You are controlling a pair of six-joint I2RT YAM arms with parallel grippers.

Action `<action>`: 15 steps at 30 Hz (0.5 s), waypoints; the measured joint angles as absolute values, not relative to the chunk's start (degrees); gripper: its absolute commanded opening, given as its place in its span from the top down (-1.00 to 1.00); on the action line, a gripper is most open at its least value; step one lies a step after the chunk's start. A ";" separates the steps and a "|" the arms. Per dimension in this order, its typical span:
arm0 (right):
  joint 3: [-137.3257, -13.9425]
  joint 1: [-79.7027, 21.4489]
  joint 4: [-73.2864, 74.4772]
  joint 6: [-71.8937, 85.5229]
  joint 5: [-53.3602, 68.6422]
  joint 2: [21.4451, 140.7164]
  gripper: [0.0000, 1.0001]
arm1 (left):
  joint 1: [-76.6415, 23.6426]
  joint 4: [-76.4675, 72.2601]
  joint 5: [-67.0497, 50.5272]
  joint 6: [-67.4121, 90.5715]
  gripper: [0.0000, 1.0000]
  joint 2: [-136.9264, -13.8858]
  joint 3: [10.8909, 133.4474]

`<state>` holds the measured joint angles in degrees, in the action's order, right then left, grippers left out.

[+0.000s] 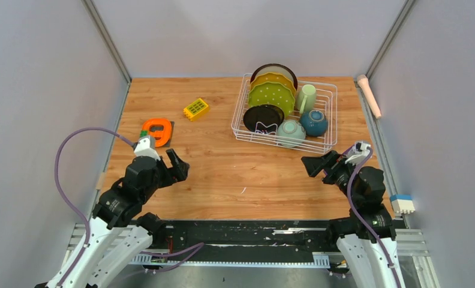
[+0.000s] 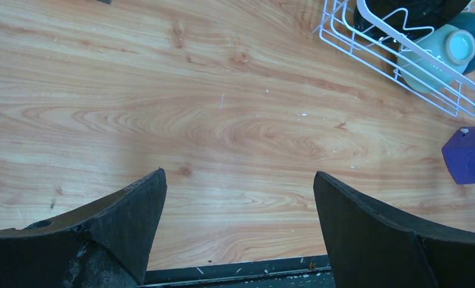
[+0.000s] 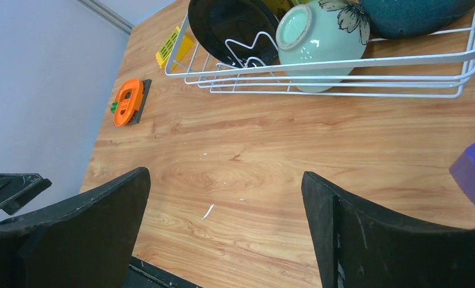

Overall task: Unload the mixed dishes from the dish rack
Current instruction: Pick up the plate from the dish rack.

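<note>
The white wire dish rack (image 1: 333, 114) stands at the back right of the wooden table. In it, upright, are a maroon-rimmed plate (image 1: 275, 68), an orange plate (image 1: 270, 79), a green dotted plate (image 1: 271, 96) and a small black plate (image 1: 262, 117). A light green mug (image 1: 307, 97), a mint bowl (image 1: 290, 132) and a teal bowl (image 1: 314, 122) fill the right side. My left gripper (image 1: 176, 167) hovers open near the front left, over bare wood (image 2: 240, 174). Open too, my right gripper (image 1: 316, 163) sits in front of the rack (image 3: 225, 174), facing the mint bowl (image 3: 319, 42).
A yellow toy block (image 1: 196, 109) and an orange ring-shaped thing (image 1: 157, 131) lie left of the rack. A pink rod (image 1: 370, 96) rests on the right rail, and a white-and-blue block (image 1: 403, 204) is off the table's right edge. Grey walls enclose three sides.
</note>
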<state>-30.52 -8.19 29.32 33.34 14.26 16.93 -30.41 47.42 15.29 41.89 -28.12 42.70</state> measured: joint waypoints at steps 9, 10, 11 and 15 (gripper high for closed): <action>-27.53 -8.19 22.46 32.71 21.65 14.61 -0.99 | -30.41 47.29 15.57 41.87 -1.00 -27.64 42.70; -27.03 -8.19 20.67 32.67 23.57 15.07 -0.99 | -30.41 47.24 15.57 41.87 -1.00 -27.79 42.70; -26.96 -8.21 18.63 32.62 26.09 16.38 -0.99 | -30.41 47.09 15.57 41.85 -1.00 -28.01 42.70; -32.10 -11.49 13.58 29.19 31.33 30.79 -0.99 | -30.41 45.47 15.20 41.56 -1.00 -29.71 42.61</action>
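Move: The black plate, leaning in the rack's front left part, is some 22 cm ahead of the right hand, 14 cm to its left and 12 cm below. From the same hand, the mint bowl lies about 17 cm ahead, 5 cm left and 14 cm below, and the green dotted plate about 27 cm ahead, 11 cm left and 8 cm below. From the left hand, the black plate is roughly 23 cm ahead, 28 cm right and 11 cm below. Towards the black plate the empty right hand swings, going about 6 cm left in front of the rack, speeding up and rising a little, with a slight forward push only at the end. The wrist turns some 20 degrees counter-clockwise and the fingers stay wide open, touching nothing yet. ##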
